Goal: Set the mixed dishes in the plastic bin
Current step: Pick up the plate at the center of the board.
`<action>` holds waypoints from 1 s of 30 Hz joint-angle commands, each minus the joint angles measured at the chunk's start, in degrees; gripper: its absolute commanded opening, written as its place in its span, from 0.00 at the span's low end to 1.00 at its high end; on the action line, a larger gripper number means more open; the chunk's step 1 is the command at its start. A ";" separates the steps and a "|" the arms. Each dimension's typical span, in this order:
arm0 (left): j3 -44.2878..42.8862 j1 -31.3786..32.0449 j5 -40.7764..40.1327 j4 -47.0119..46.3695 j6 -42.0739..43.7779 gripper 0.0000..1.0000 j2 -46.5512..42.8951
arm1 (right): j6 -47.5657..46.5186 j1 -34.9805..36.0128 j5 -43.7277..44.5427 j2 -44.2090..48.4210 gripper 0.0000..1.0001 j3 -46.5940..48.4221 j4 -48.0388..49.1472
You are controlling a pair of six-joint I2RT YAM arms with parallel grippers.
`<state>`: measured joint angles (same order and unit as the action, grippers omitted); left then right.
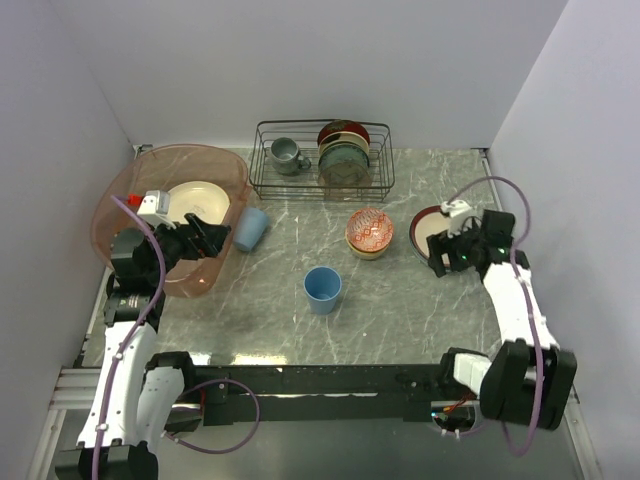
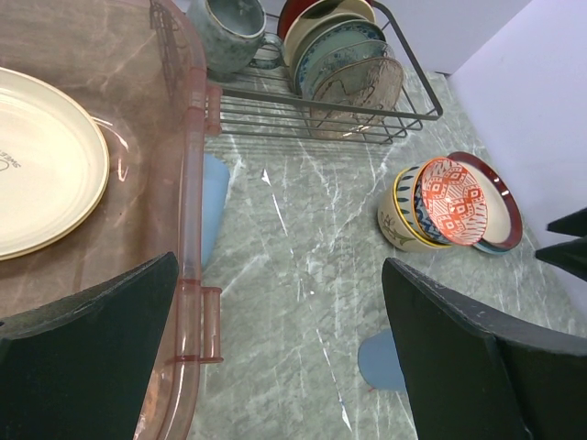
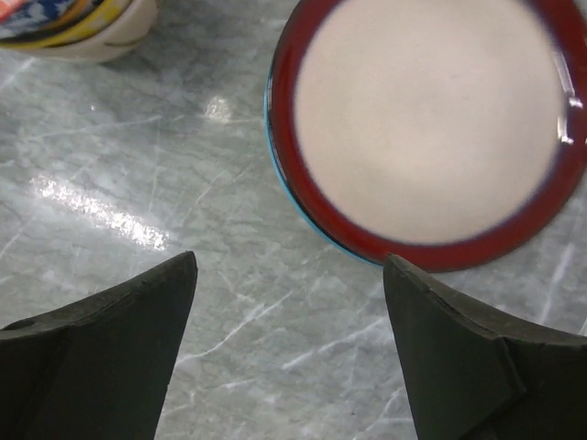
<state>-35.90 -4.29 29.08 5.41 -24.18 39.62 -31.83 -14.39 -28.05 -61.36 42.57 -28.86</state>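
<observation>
The plastic bin (image 1: 128,192) stands at the left with a cream, yellow-rimmed plate (image 1: 199,204) lying in it. My left gripper (image 1: 222,237) hangs open over the bin's right rim (image 2: 193,174), with nothing between its fingers. One light-blue cup (image 1: 252,228) lies against the bin's outer wall. Another light-blue cup (image 1: 323,290) stands upright mid-table. A red-patterned bowl (image 1: 370,230) sits nested on a cream bowl (image 2: 396,225). At the right, my right gripper (image 3: 289,261) is open just above the near edge of the dark red plate (image 3: 426,119), without touching it.
A black wire rack (image 1: 322,158) at the back holds a grey mug (image 1: 286,154) and upright dark plates (image 1: 345,155). White walls close the table on the left, back and right. The right arm's cable (image 1: 500,190) loops above the red plate.
</observation>
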 commanded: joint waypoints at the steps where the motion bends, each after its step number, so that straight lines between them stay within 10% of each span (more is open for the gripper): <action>1: -1.28 0.16 -0.08 -1.37 1.25 0.99 0.20 | 1.68 7.17 10.29 -6.21 0.85 4.63 1.08; 9: -1.54 0.34 -0.69 -0.75 1.68 0.99 0.55 | 2.57 14.13 20.58 -18.52 0.54 11.30 1.26; 30: -1.54 0.25 -0.96 -0.75 1.60 0.99 1.34 | 2.57 18.52 23.57 -28.11 0.46 14.65 2.41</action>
<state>-35.92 -4.14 28.16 5.50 -23.57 41.10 -29.71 3.88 -6.20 -88.82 53.71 -28.03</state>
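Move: The red-rimmed plate, stacked on a blue-edged plate, has its centre about 9 cm ahead of the right hand, 3 cm to its right and some 10 cm below. The nest of bowls stands about 18 cm left of that plate, roughly level with it in depth. The upright blue cup is some 28 cm to the right hand's left and 3 cm back. From the left hand the plate lies about 57 cm right, 10 cm ahead and well below. The right fingers come down astride the near-left rim of the red-rimmed plate, one outside it and one over it; a firm touch can't be made out. The hand goes down about 8 cm, also 4–5 cm forward and some 3 cm left, ending almost straight down. Meanwhile it tips about 15 degrees further downward, rolls its left side down as much, and closes the fingers to about half open. ##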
